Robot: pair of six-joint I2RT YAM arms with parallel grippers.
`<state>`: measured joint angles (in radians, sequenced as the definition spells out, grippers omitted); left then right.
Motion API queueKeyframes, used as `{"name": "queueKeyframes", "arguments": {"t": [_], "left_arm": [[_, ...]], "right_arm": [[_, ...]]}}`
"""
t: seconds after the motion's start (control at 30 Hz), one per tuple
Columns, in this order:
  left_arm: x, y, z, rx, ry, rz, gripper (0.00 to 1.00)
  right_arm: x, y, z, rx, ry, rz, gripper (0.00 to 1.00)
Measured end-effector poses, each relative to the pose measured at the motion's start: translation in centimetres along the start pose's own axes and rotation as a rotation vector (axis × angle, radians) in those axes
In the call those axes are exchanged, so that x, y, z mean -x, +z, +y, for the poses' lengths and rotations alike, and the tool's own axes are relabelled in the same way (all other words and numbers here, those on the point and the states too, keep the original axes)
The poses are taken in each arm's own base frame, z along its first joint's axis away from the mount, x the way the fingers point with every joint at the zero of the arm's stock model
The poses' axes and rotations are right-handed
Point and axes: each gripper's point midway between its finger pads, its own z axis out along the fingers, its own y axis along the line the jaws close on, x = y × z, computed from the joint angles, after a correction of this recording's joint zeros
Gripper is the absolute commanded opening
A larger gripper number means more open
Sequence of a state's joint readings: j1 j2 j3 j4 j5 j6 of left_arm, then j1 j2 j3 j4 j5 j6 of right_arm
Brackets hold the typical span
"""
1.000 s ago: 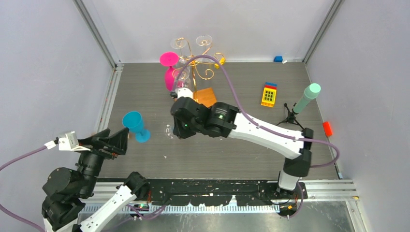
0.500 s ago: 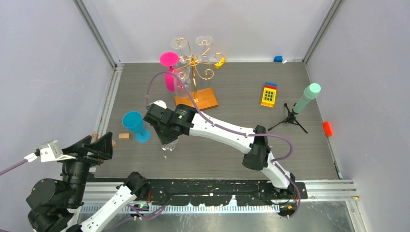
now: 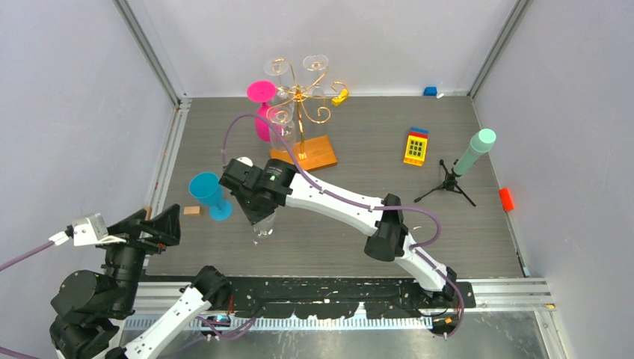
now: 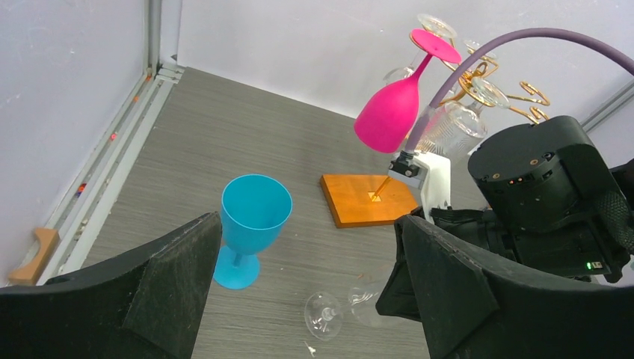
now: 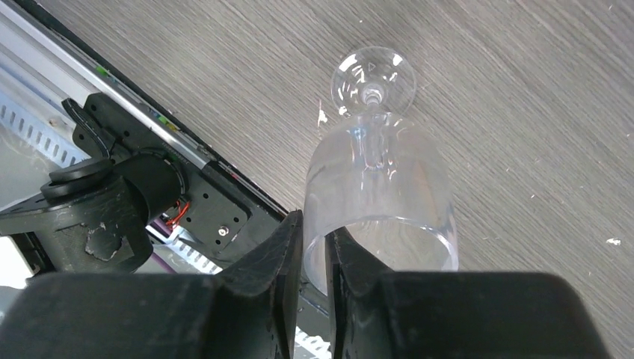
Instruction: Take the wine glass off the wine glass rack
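Observation:
The gold wire wine glass rack (image 3: 303, 97) stands on its orange wooden base (image 4: 370, 198) at the back, with a pink glass (image 3: 262, 93) and clear glasses (image 3: 315, 61) hanging on it. A clear wine glass (image 5: 381, 187) is off the rack and tilted, its foot (image 4: 323, 314) low over the table in front of the base. My right gripper (image 5: 314, 224) straddles its rim, one finger inside and one outside, with a narrow gap showing beside the glass wall. My left gripper (image 4: 308, 224) is wide open at the front left, holding nothing.
A blue goblet (image 3: 207, 194) stands upright just left of the clear glass. A small wooden block (image 3: 192, 211) lies beside it. A black tripod with a green cylinder (image 3: 475, 153), a yellow toy block (image 3: 416, 147) and a red piece (image 3: 507, 199) are at the right.
My right arm lowered the clear glass toward the table in front of the rack. Its jaws have parted slightly on the rim. The left arm shifted a little.

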<state>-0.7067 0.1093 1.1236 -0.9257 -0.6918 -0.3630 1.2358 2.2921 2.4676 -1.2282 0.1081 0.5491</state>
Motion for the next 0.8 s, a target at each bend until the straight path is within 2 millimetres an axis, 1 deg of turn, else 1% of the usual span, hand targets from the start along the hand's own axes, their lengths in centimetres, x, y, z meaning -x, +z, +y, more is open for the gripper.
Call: {"name": "queueKeyframes", "arguments": {"t": [0.13, 0.27, 0.5, 0.63, 0.67, 0.73, 0.8], "left_arm": [[-0.3, 0.2, -0.1, 0.000, 0.007, 0.011, 0.93], [-0.6, 0.4, -0.2, 0.002, 0.011, 0.020, 0.93], [-0.7, 0.5, -0.3, 0.004, -0.003, 0.024, 0.93], [-0.9, 0.5, -0.4, 0.006, -0.002, 0.030, 0.94], [-0.9, 0.6, -0.4, 0.007, 0.000, 0.033, 0.94], [-0.9, 0.6, -0.4, 0.007, 0.000, 0.034, 0.98], [-1.0, 0.6, -0.5, 0.005, -0.002, 0.036, 1.00]], "right_arm": [[0.4, 0.2, 0.0, 0.000, -0.031, -0.008, 0.36], [0.9, -0.1, -0.1, 0.005, -0.066, -0.024, 0.38], [3.0, -0.2, 0.2, 0.025, -0.089, -0.103, 0.40], [3.7, -0.2, 0.4, 0.038, -0.097, -0.130, 0.44], [3.9, -0.2, 0.5, 0.041, -0.098, -0.135, 0.45], [4.1, -0.2, 0.7, 0.046, -0.099, -0.145, 0.48], [4.4, -0.3, 0.8, 0.052, -0.097, -0.156, 0.52]]}}
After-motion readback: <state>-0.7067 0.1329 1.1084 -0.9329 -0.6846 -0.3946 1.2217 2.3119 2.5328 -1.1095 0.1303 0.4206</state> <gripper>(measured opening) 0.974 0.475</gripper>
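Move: The clear wine glass is between the right fingertips at its rim, leaning, its foot on the table; its middle lies about 7 cm below that hand and 1 cm to its right. The blue goblet stands some 6 cm ahead and 12 cm to the left, at like height, a wooden block 7 cm beyond it to the left; the rack's base is about 22 cm ahead, 12 cm right. From the left hand, the clear glass lies 5 cm ahead, 15 cm right, some 26 cm below. The clear wine glass's rim is let go: the right fingers, already loosening, spread to about half open, one outside the wall and the other over the mouth. That hand at first barely shifts, then goes forward, left and up in nearly equal parts, roughly 4.5 cm altogether, towards the blue goblet, the wrist tilting up some 10 degrees. ##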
